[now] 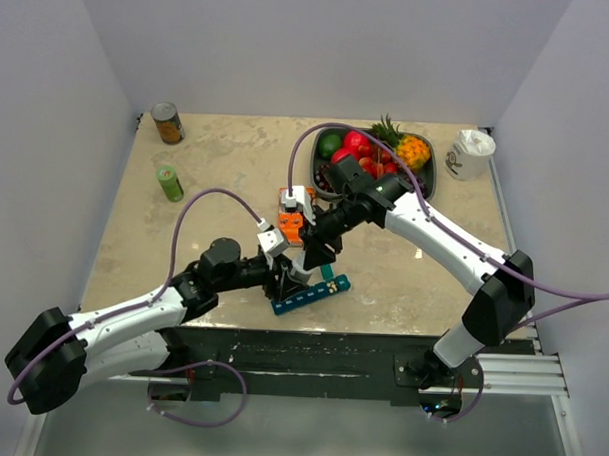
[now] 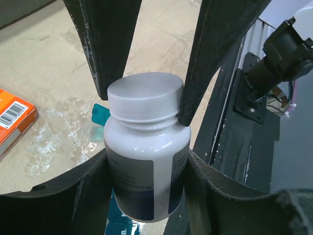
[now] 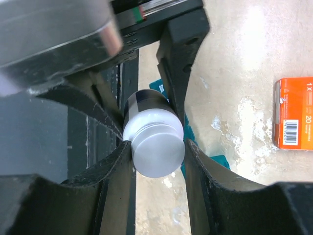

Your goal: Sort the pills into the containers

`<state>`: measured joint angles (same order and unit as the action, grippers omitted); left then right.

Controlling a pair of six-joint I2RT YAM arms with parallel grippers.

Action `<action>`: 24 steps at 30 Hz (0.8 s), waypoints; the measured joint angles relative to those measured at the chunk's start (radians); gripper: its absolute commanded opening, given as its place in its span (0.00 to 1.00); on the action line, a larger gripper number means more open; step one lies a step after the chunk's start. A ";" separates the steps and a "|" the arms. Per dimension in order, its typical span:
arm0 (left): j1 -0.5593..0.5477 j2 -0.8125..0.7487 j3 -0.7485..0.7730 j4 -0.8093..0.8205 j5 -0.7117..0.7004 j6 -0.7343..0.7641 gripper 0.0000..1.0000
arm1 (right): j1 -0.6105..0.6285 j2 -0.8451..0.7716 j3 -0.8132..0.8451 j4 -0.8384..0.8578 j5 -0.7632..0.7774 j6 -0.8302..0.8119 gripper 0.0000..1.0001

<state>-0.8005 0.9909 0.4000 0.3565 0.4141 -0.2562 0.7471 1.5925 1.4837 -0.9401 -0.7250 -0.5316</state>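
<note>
A small white bottle point(image 2: 145, 161) with a dark blue label hangs upright between my two grippers, just above the teal containers strip point(image 1: 312, 293). The left gripper point(image 2: 146, 164) is shut on the bottle's body. From above, the right gripper point(image 3: 157, 147) is shut on the bottle's white cap point(image 3: 157, 152), one finger point(image 2: 105, 58) on each side of it. Parts of the teal strip point(image 2: 100, 115) show behind and under the bottle, and again in the right wrist view point(image 3: 217, 161). No pills are in view.
A flat orange box point(image 1: 290, 223) lies just behind the grippers. At the back right stands a dark bowl of fruit point(image 1: 426, 182) beside a white cup point(image 1: 470, 154). At the back left are a tin can point(image 1: 168, 123) and a green can point(image 1: 169, 181). The table's near edge runs close in front of the strip.
</note>
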 measured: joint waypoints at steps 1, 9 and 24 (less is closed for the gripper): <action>0.000 0.005 0.000 -0.001 -0.011 -0.008 0.00 | -0.004 0.007 0.000 0.008 -0.005 0.018 0.09; 0.014 0.008 -0.003 0.020 0.037 -0.048 0.00 | -0.027 0.030 0.021 -0.027 -0.088 -0.026 0.07; 0.089 0.042 0.005 0.261 0.439 -0.196 0.00 | -0.006 -0.124 0.027 -0.180 -0.173 -0.465 0.13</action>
<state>-0.7116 1.0332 0.4053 0.6178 0.8528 -0.4519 0.7410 1.4685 1.5108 -1.1198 -0.8978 -0.9962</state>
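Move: Both hands already hold the pill bottle between them, upright with a lean. The left grips its body, with the cap about 4 cm above that hand, 2 cm ahead and 1 cm to its right; the right has the cap between its fingertips. Below the left hand by about 15 cm, the teal pill organizer lies 4 cm to its right and 1 cm ahead, and the orange box lies some 22 cm straight ahead. Keeping their grips on body and cap, both hands dip slightly, then carry the bottle up about 5 cm and back towards the base about 4 cm, gathering speed and moving away from the orange box. Meanwhile they counter-rotate, the left wrist some 20 degrees clockwise and the right some 20 counter-clockwise, each tilting its fingertips upward, so the right fingers work round the cap in the unscrewing direction. ##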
